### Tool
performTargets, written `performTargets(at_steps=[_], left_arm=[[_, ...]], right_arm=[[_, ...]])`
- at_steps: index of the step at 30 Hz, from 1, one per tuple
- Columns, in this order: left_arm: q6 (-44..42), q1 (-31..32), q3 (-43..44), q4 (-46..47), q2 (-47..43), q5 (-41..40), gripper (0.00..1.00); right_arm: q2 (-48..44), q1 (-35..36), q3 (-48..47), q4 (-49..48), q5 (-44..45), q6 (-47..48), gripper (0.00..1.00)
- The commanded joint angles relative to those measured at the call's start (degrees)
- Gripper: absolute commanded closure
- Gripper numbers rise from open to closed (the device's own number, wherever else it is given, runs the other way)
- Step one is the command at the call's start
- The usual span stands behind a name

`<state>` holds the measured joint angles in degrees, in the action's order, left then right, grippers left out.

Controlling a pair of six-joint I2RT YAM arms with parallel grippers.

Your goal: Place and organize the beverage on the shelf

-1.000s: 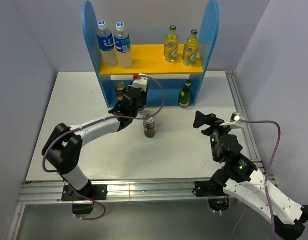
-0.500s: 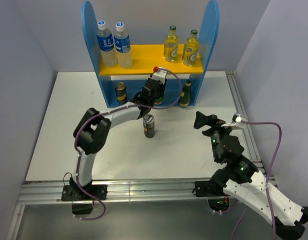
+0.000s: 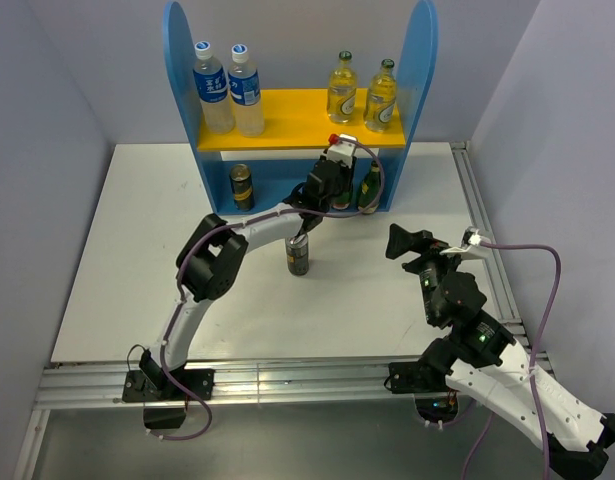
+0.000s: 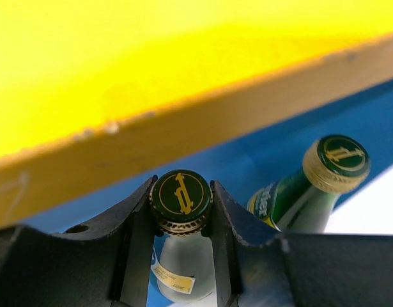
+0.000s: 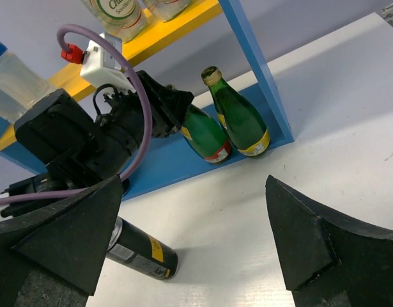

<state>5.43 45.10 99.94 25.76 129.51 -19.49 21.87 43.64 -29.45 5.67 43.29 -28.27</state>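
My left gripper (image 3: 332, 186) is shut on the cap of a dark green bottle (image 4: 181, 196). It holds that bottle (image 5: 206, 135) upright inside the blue lower compartment of the shelf (image 3: 423, 70), under the yellow board (image 4: 151, 64). A second green bottle (image 5: 241, 120) stands upright just to its right. Two pale-yellow bottles (image 3: 341, 88) stand on the upper board. One dark can (image 3: 241, 185) sits in the compartment's left end; another can (image 3: 298, 252) stands on the table. My right gripper (image 5: 193, 182) is open and holds nothing, right of that can.
Two taller blue-labelled plastic bottles (image 3: 228, 90) take up the left half of the upper board. The left arm's purple cable (image 5: 142, 96) loops in front of the shelf. A metal rail (image 3: 477, 220) runs along the table's right edge.
My left arm has carried the green bottle to the right along the shelf front and into the lower compartment, beside the other green bottle. The right arm has not moved.
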Motion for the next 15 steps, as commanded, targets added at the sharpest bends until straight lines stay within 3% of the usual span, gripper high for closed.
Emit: performTargets(at_steps=[1, 4, 5, 8, 11, 15], left_arm=[[0.2, 0.1, 5.4, 9.0, -0.9, -1.8, 0.93], [-0.5, 0.2, 5.4, 9.7, -0.5, -3.1, 0.58], [-0.6, 0.2, 5.3, 9.7, -0.4, -3.5, 0.38], [-0.6, 0.2, 5.0, 9.6, -0.5, -3.6, 0.15], [-0.4, 0.2, 4.5, 9.4, -0.9, -3.8, 0.02], [-0.7, 0.3, 2.1, 9.7, -2.9, -4.9, 0.01]], right_arm=[[-0.8, 0.3, 0.7, -1.5, -0.5, -0.6, 0.00], [-1.0, 0.3, 0.7, -1.5, -0.6, -0.6, 0.00], [-1.0, 0.3, 0.7, -1.5, -0.7, -0.5, 0.00], [-0.9, 0.4, 0.7, -1.5, -0.7, -0.5, 0.00], [-0.6, 0.3, 0.7, -1.5, -0.7, -0.6, 0.00], [-0.4, 0.4, 0.7, -1.6, -0.8, -0.5, 0.00]])
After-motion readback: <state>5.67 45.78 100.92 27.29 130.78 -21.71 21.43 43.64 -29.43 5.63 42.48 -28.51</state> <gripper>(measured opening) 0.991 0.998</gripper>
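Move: The green bottle is already upright on the lower level of the blue shelf, its neck still pinched by the left fingers; its middle is about 8 cm straight below that hand. The other green bottle stands level with it, some 7 cm to its right. One black can is about 26 cm to the left hand's left, the table can 18 cm back and 11 cm left. From the right hand the held bottle lies roughly 27 cm ahead, 13 cm left and 16 cm lower. The green bottle's neck is let go: the left hand stays in place beneath the yellow shelf's front edge while its fingers spread from about two-fifths open to fully open, leaving a gap on each side of the cap. One finger ends up close by the neighbouring green bottle; whether it touches can't be seen. The hand hardly shifts and doesn't yet back away. ##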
